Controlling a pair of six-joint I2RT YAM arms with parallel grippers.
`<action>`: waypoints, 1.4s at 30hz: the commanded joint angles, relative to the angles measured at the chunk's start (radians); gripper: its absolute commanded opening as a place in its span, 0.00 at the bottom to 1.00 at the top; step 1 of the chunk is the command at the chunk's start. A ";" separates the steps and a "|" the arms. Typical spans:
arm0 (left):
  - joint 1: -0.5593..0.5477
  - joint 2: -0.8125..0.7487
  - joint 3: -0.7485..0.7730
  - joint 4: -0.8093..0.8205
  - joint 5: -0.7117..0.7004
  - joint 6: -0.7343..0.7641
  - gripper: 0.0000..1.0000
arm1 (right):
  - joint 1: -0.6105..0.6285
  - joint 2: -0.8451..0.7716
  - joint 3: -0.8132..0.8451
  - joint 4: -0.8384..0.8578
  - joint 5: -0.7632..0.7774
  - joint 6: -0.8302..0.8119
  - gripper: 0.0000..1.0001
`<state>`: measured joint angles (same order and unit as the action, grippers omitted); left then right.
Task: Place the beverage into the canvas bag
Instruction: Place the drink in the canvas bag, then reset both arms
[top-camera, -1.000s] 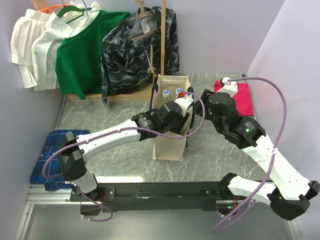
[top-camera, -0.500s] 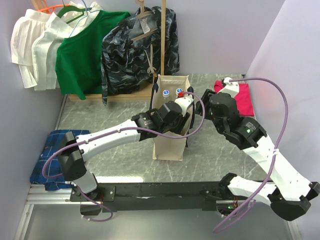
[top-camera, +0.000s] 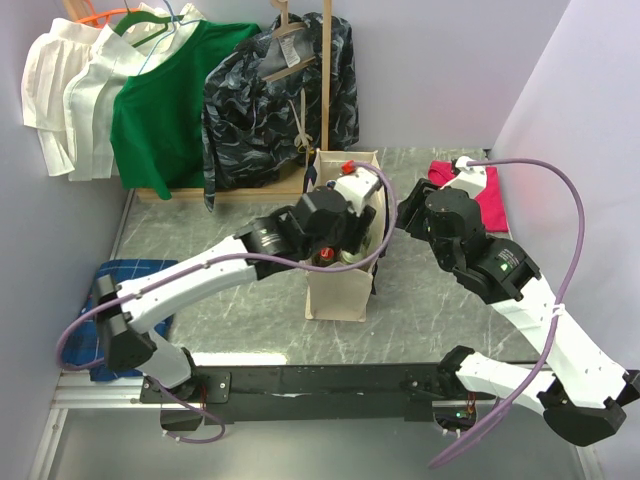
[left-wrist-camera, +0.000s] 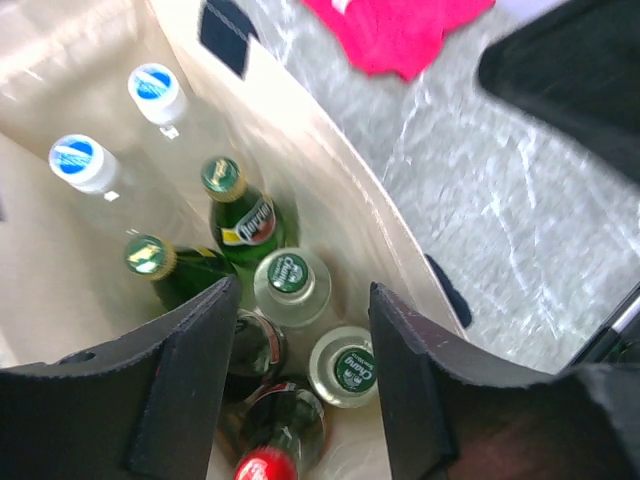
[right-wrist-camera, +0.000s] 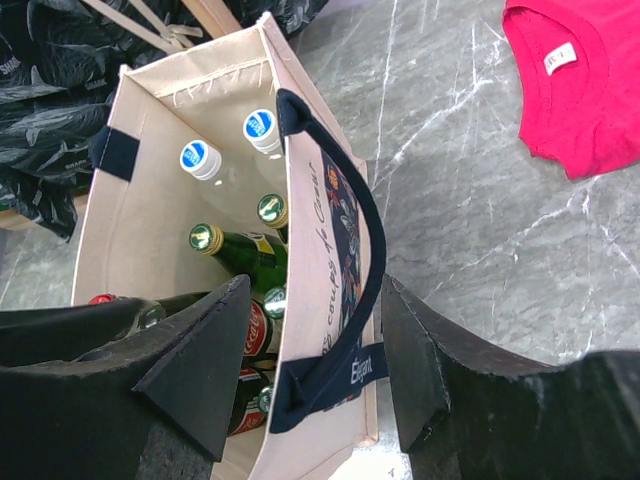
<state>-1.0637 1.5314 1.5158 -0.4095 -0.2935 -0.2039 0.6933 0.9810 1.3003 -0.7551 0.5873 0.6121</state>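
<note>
The cream canvas bag (top-camera: 335, 295) with navy handles stands mid-table, holding several bottles. My left gripper (top-camera: 335, 243) hangs over its mouth, open and empty (left-wrist-camera: 300, 390). Straight below it stand a red-capped cola bottle (left-wrist-camera: 262, 462) and two clear green-capped bottles (left-wrist-camera: 345, 365). Green glass bottles (left-wrist-camera: 240, 215) and blue-capped water bottles (left-wrist-camera: 155, 88) stand further in. My right gripper (top-camera: 390, 226) is at the bag's right side, open (right-wrist-camera: 315, 370), its fingers (right-wrist-camera: 200, 370) in the air just clear of the right wall and navy handle (right-wrist-camera: 365, 230).
A pink shirt (top-camera: 485, 195) lies on the marble right of the bag. A blue plaid cloth (top-camera: 95, 320) lies at the left edge. White, green (top-camera: 160, 100) and dark patterned (top-camera: 280, 100) garments hang on a wooden rack behind the bag.
The left gripper has opened and risen above the bottles, its arm swinging up and left over the bag. The right arm has barely moved.
</note>
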 joint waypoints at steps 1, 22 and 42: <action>0.001 -0.085 0.055 0.014 -0.035 0.040 0.62 | -0.006 -0.010 -0.007 0.008 0.026 0.000 0.62; 0.149 -0.307 -0.118 -0.018 -0.158 0.032 0.97 | -0.005 0.010 -0.022 0.002 0.017 -0.002 0.62; 0.335 -0.401 -0.316 0.000 -0.127 -0.014 0.96 | -0.107 -0.131 -0.226 0.105 0.020 -0.146 0.66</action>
<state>-0.7383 1.1797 1.2388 -0.4553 -0.4049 -0.1917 0.6281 0.8932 1.1084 -0.7296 0.6174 0.5125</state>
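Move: The left hand is empty above the canvas bag. The bag's left handle lies about 14 cm to its left, 5 cm ahead and 7 cm lower. The clear bottle stands almost beneath it, about 2 cm back and 1 cm left; the red-capped cola is 5 cm left of that bottle. The right hand, outside the bag, has the right handle roughly 4 cm ahead, 3 cm left and 11 cm below. Out over the bag's left rim and towards its left handle goes the empty left hand: it climbs about 7 cm while its fingers spread wide, swings left some 18 cm and slightly forward, turning about 25 degrees counter-clockwise, then sinks outside the bag. Late on, the right hand drops about 5 cm and shifts 4 cm right, away from the bag's side, fingers staying open. ##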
